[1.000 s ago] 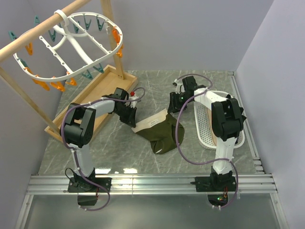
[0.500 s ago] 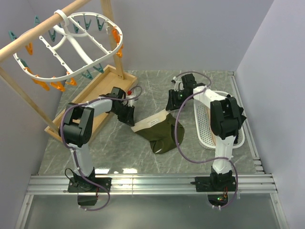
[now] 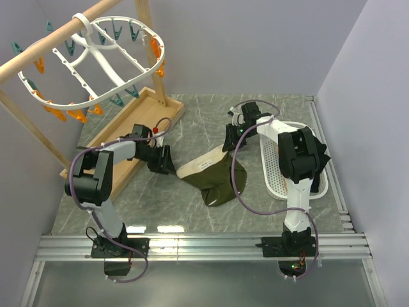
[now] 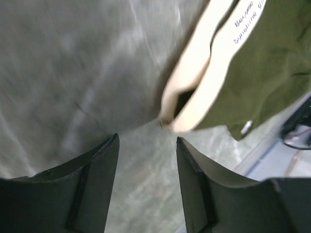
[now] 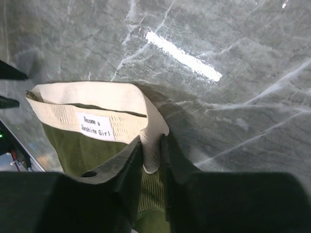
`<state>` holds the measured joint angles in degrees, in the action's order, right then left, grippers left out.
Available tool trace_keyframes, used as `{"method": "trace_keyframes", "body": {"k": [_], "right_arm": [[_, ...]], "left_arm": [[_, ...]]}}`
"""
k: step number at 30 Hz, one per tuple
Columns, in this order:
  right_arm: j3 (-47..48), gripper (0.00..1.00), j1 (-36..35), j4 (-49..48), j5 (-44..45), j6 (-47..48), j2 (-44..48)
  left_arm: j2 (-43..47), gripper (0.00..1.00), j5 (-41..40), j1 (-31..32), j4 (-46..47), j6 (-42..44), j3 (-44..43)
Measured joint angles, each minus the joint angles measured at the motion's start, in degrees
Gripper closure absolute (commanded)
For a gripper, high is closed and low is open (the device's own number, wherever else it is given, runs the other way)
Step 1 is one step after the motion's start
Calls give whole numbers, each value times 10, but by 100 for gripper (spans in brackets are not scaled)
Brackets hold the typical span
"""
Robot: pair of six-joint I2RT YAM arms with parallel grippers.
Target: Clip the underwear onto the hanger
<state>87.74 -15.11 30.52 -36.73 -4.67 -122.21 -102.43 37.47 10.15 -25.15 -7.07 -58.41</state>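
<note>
The olive-green underwear point(image 3: 214, 180) lies flat on the marble table, its beige waistband facing the back. My right gripper point(image 3: 229, 144) is at the waistband's right corner; in the right wrist view the jaws point(image 5: 151, 141) pinch a fold of the beige band of the underwear point(image 5: 92, 121). My left gripper point(image 3: 167, 164) stands open just left of the waistband's left corner. In the left wrist view nothing lies between its fingertips point(image 4: 147, 139), and the underwear point(image 4: 262, 63) sits just beyond them. The white hanger point(image 3: 96, 61) with teal and orange pins hangs from the wooden pole at the back left.
The wooden stand's tray point(image 3: 131, 128) lies on the table behind the left arm, with its uprights and slanted pole point(image 3: 38, 54) above. A white perforated basket point(image 3: 276, 167) sits at the right, beside the right arm.
The left gripper has opened and drawn back to the left, off the waistband corner. The right gripper has closed on the waistband's right corner.
</note>
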Motion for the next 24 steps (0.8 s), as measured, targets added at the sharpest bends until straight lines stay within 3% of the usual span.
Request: {"method": "trace_keyframes", "body": {"k": [10,15,17,18,21,24], "right_arm": [[0,96,0,-1,-11,-4,0],[0,100,0,-4,-21,-8,0],[0,100,0,-5,-25,-9,0],[0,100,0,-5,-28,-11,0],[0,100,0,-7,-35,-16,0],[-1,100,3,-11,-40,-22,5]], "left_arm": [[52,41,57,2,99,-109,115],[35,49,64,3,162,-162,123],[17,58,76,3,184,-183,118],[7,71,77,3,193,-190,115],[-16,96,79,4,215,-205,110],[-19,100,80,4,216,-208,105]]}}
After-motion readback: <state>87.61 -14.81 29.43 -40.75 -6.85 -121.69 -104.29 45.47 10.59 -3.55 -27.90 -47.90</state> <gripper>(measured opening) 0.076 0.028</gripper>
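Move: The underwear's waistband has its near-left corner about 3 cm to the left hand's right, 1 cm back and 1 cm lower. Its white label lies roughly 13 cm right and 4 ahead of that hand; the wooden tray's middle is some 14 cm left and 13 ahead. The waistband's right corner is already between the right fingers, with the left corner 15 cm left of the right hand and 10 back; the laundry basket is some 23 cm right and 4 back. The waistband's loose left corner is taken by the left hand, which swings back about 3.5 cm, fingers open, then curves forward and right, tips its fingers shallower by some 15 degrees, dips a centimetre and shuts them on the corner. Meanwhile the right fingers close fully on the right corner, and that hand rises about 1 cm and eases slightly left. ##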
